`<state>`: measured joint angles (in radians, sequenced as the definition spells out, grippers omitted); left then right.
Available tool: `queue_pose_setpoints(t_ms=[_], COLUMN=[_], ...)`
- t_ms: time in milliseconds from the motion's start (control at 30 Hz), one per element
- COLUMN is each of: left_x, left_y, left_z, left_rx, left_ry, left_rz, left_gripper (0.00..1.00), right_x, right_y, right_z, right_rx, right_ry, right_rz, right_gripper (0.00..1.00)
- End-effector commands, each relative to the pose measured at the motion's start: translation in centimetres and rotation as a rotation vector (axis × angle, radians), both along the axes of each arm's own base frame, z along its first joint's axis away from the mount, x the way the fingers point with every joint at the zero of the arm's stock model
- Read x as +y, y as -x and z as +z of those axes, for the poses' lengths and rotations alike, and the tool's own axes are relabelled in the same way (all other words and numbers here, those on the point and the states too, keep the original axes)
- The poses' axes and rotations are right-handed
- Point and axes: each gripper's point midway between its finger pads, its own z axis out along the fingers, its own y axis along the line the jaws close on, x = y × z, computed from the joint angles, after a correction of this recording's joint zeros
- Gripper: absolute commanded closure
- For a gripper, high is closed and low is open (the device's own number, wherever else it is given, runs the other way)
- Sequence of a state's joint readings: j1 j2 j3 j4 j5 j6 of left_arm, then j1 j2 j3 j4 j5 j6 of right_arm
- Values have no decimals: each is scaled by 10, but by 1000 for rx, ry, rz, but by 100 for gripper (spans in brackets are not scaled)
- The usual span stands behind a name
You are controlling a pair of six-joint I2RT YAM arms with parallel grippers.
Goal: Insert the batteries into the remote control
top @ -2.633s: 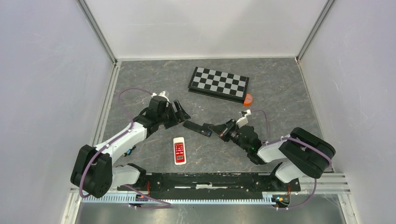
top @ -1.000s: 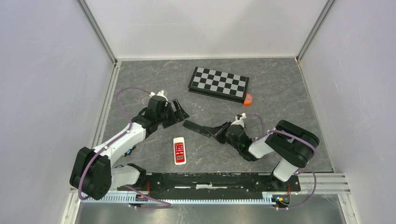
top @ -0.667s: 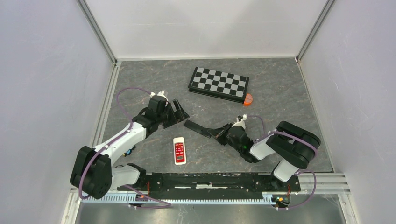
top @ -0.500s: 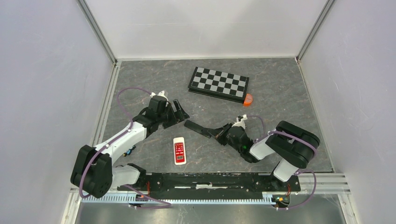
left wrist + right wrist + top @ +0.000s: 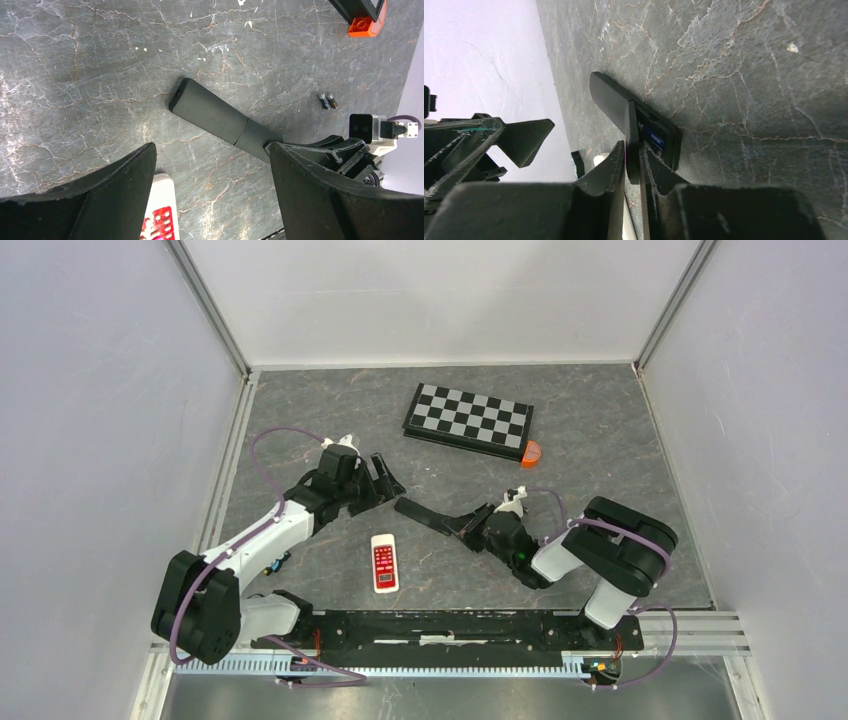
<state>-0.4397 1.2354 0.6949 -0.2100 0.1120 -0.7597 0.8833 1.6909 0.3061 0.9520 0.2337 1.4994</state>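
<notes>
A black remote control (image 5: 425, 513) lies face down mid-table. My right gripper (image 5: 468, 526) is at its near end. In the right wrist view, my right gripper (image 5: 633, 146) is shut on the remote's thin battery cover (image 5: 631, 120), which stands on edge. A blue-labelled cell (image 5: 655, 137) sits in the open compartment beside it. Two loose batteries (image 5: 327, 99) lie on the floor beyond the black remote (image 5: 210, 114). My left gripper (image 5: 385, 478) hovers open to the remote's left, and nothing is between its fingers (image 5: 125, 180).
A white remote with red buttons (image 5: 384, 562) lies near the front rail. A folded chessboard (image 5: 468, 420) lies at the back, with an orange block (image 5: 530, 452) at its right corner. Metal frame rails run along the left and right walls.
Since the earliest frame my right arm has folded in and settled lower at the black remote's end. Over the last second it has hardly shifted. The left arm holds still.
</notes>
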Motion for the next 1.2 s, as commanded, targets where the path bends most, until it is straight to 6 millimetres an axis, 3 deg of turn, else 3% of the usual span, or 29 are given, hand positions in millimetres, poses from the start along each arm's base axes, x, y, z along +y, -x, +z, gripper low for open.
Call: queue_pose_setpoints(t_ms=[0, 200, 500, 833, 1000, 1167], left_x=[-3, -3, 0, 2, -2, -3], left_y=[-10, -9, -10, -11, -13, -19], left_z=[15, 15, 15, 10, 16, 7], left_rx=[-50, -49, -48, -25, -31, -16], left_ry=[-5, -6, -18, -33, -9, -21], left_rz=[-30, -29, -17, 1, 0, 8], left_gripper=[11, 10, 9, 7, 6, 7], right_x=[5, 1, -7, -19, -21, -20], right_y=[-1, 0, 6, 17, 15, 11], right_z=[2, 10, 17, 1, 0, -1], right_rx=[2, -15, -27, 20, 15, 5], right_ry=[-4, -6, 3, 103, 143, 187], right_rz=[-2, -7, -4, 18, 20, 28], right_gripper=[78, 63, 55, 45, 45, 52])
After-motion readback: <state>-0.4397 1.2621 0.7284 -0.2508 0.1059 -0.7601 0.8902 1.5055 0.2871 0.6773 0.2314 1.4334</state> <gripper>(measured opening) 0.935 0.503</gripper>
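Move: Just at the right fingertips, the battery cover sits tilted over the remote's open end, its middle about 2 cm to the left of the hand, level fore and aft, and 1 cm below. The black remote's middle is some 5 cm left and 1 cm ahead, the red-and-white phone about 14 cm left and 8 cm back, and two loose batteries 12 cm right and 4 cm ahead, all roughly 2 cm down. From the left hand, the cover lies about 12 cm right, 4 cm back and 8 cm below. Letting go of the battery cover, the right fingers, already starting to part, spread to about half open while the hand lifts a little over 1 cm. It then draws back and to the right, away from the remote's near end, about 2 cm each way, sinking again to slightly below its starting height and rolling its left side down by nearly 10 degrees. ##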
